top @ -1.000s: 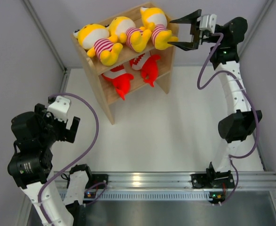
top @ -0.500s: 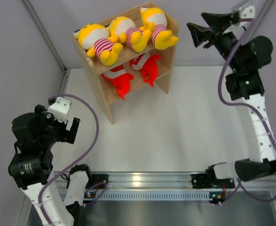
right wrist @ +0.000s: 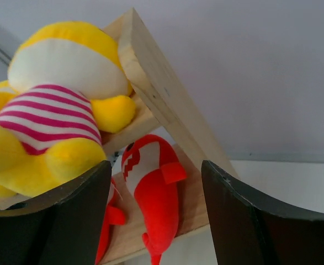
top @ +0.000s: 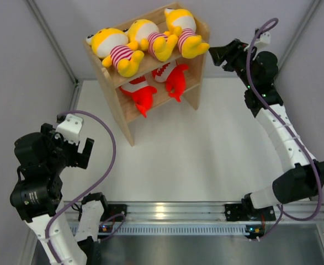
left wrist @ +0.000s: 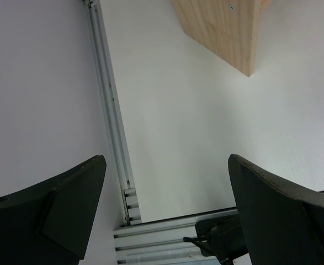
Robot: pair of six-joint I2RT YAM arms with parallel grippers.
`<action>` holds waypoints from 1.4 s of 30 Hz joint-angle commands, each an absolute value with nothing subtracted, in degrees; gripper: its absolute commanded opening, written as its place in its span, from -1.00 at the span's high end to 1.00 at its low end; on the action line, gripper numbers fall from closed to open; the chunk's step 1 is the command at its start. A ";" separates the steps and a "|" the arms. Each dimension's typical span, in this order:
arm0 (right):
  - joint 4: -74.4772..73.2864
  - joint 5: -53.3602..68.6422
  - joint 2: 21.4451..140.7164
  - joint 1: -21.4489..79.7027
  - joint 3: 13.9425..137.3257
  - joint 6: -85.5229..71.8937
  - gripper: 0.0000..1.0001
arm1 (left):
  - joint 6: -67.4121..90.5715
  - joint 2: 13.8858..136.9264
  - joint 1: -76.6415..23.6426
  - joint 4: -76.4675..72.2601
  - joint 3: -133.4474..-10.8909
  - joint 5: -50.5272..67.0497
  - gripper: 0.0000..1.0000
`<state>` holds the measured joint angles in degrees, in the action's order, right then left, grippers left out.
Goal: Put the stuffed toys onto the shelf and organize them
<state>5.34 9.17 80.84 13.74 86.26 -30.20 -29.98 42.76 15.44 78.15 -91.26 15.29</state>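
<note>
Three yellow stuffed toys in striped shirts (top: 113, 49) (top: 150, 37) (top: 185, 30) lie side by side on the top tier of the wooden shelf (top: 197, 83). Two red fish toys (top: 141, 94) (top: 175, 80) lie on its lower tier. My right gripper (top: 217, 57) hovers just right of the shelf, open and holding nothing. Its wrist view looks past the jaws (right wrist: 156, 168) at a yellow toy (right wrist: 51, 110), a red fish (right wrist: 153, 193) and the shelf's side panel (right wrist: 162, 99). My left gripper (top: 73, 154) is open and empty at the near left, far from the shelf (left wrist: 228, 33).
Grey walls close in the white table on the left, back and right, with a metal corner post (top: 51, 38) to the left of the shelf. An aluminium rail (top: 178, 212) with both arm bases runs along the near edge. A purple cable (top: 104, 165) loops off the left arm.
My right gripper drew back from the rightmost yellow toy, swung up and right, then came back down beside the shelf. The toys, shelf and left arm have not moved.
</note>
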 commanded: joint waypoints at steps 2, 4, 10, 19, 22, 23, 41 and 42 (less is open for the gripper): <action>15.55 15.64 82.96 14.76 87.00 -38.49 -0.32 | -29.88 42.19 15.82 78.57 -90.70 14.94 -0.97; 15.73 16.43 84.02 15.20 87.45 -38.85 -0.31 | -29.80 42.19 15.82 78.49 -90.53 14.68 -0.97; 15.39 11.44 80.78 15.73 82.71 -37.36 -0.29 | -30.06 42.10 15.82 78.49 -89.74 14.24 -0.97; 12.65 11.77 77.70 15.82 80.51 -34.28 -0.30 | -30.06 42.54 15.82 78.57 -90.09 15.12 -0.97; 14.41 14.22 76.38 15.91 79.19 -34.28 -0.30 | -30.06 42.54 15.91 78.57 -90.00 14.94 -0.97; 14.94 14.85 76.29 16.08 79.10 -34.36 -0.30 | -30.06 42.63 15.73 78.49 -90.00 15.03 -0.97; 17.40 17.31 83.58 19.16 88.32 -33.32 0.20 | -30.41 42.28 15.73 78.57 -89.74 15.12 -0.97; 17.23 17.23 83.93 19.16 88.94 -32.70 0.43 | -30.41 42.19 15.73 78.57 -89.74 14.94 -0.97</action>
<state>13.78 16.23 83.42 18.59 84.49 -33.78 -30.11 42.61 15.49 78.17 -89.89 14.70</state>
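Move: The right-hand yellow toy on the upper shelf lies with its middle about 11 cm to my right hand's left, 4 cm ahead and 2 cm higher; its near feet reach out almost to my fingertips. The middle yellow toy is about 22 cm left and 1 cm ahead, also 2 cm up. Under them the right-hand red shark is roughly 15 cm left, 2 cm ahead and 18 cm down. From my left hand that yellow toy is about 34 cm ahead, 35 cm right and 12 cm up. I bring my right hand in around the yellow toy's feet: first a short dip, about 3 cm down and a little forward and left, then some 5 cm back while rising, then left and slightly forward, ending about 6 cm left of where I began. I swing the wrist roughly 15 degrees counter-clockwise and, at the last, close my half-open fingers at the underside of its near right foot. ##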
